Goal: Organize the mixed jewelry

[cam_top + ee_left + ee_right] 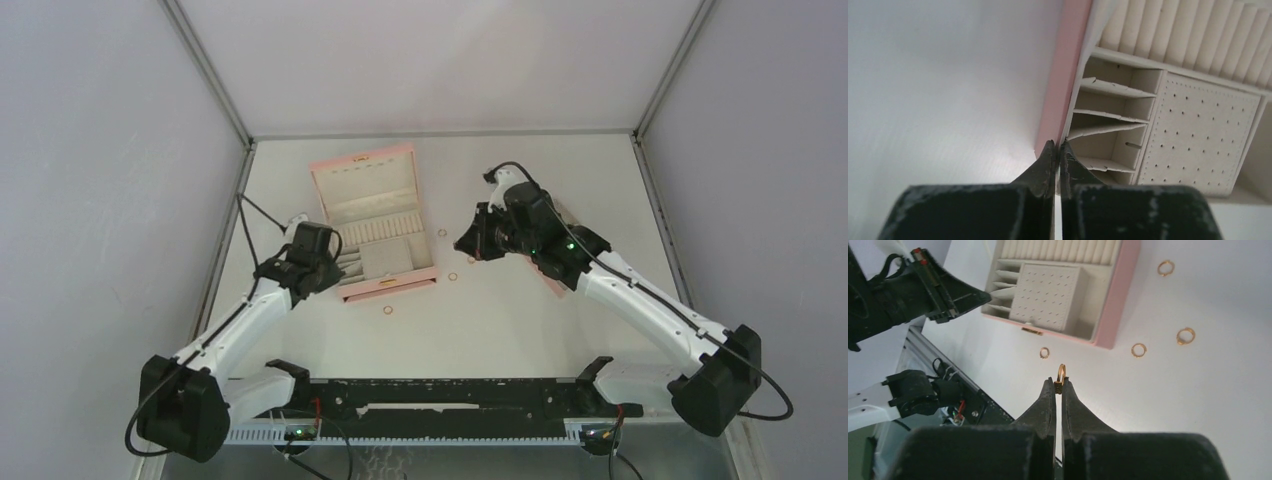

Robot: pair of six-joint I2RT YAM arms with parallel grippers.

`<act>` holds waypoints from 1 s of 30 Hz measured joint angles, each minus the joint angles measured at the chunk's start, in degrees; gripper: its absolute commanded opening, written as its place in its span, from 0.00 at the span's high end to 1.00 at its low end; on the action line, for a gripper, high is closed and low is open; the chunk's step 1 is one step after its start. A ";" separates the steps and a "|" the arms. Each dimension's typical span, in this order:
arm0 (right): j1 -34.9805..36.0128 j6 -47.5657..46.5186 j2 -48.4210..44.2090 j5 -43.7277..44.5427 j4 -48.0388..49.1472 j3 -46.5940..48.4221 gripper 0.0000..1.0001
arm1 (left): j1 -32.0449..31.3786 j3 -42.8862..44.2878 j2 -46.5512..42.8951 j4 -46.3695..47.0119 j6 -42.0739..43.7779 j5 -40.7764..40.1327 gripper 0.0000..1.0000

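Observation:
The mixed jewelry is tiny orange-copper rings. One ring (1061,373) stands upright, pinched between my right gripper's (1058,383) tips, held above the white table right of the pink box (1114,300). Several more lie loose on the table: one ring (1044,352) in front of the box and others (1138,349) (1185,335) (1165,267) to its right. From above I see rings (442,233) (452,276) (387,311) near the open box (330,185). My left gripper (1057,148) is shut on the rim of the box's left wall (1060,100).
The box's beige insert has ring rolls (1168,40), narrow slots (1113,107) and a perforated pad (1198,140). Its lid (362,178) lies open toward the back. A pink object (553,284) shows partly under my right arm. Walls enclose the table.

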 measured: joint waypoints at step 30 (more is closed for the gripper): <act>14.34 -6.75 45.11 23.39 -18.82 47.54 1.00 | 8.11 -1.70 -18.47 -12.76 -2.32 1.97 0.22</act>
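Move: The right hand holds a ring shut in its fingertips; the box's ring rolls lie some 13 cm ahead, 17 cm to its left and 15 cm below. On the table about 19 cm beneath it, one loose ring is 4 cm ahead and another 13 cm ahead, 3 cm left. The left hand's closed tips are at the box's left wall, the jewelry box's middle about 9 cm right, 4 cm ahead and 3 cm below. Left drags the box about 4 cm left, opens, lifts; right carries its ring 15 cm left-forward over it. ##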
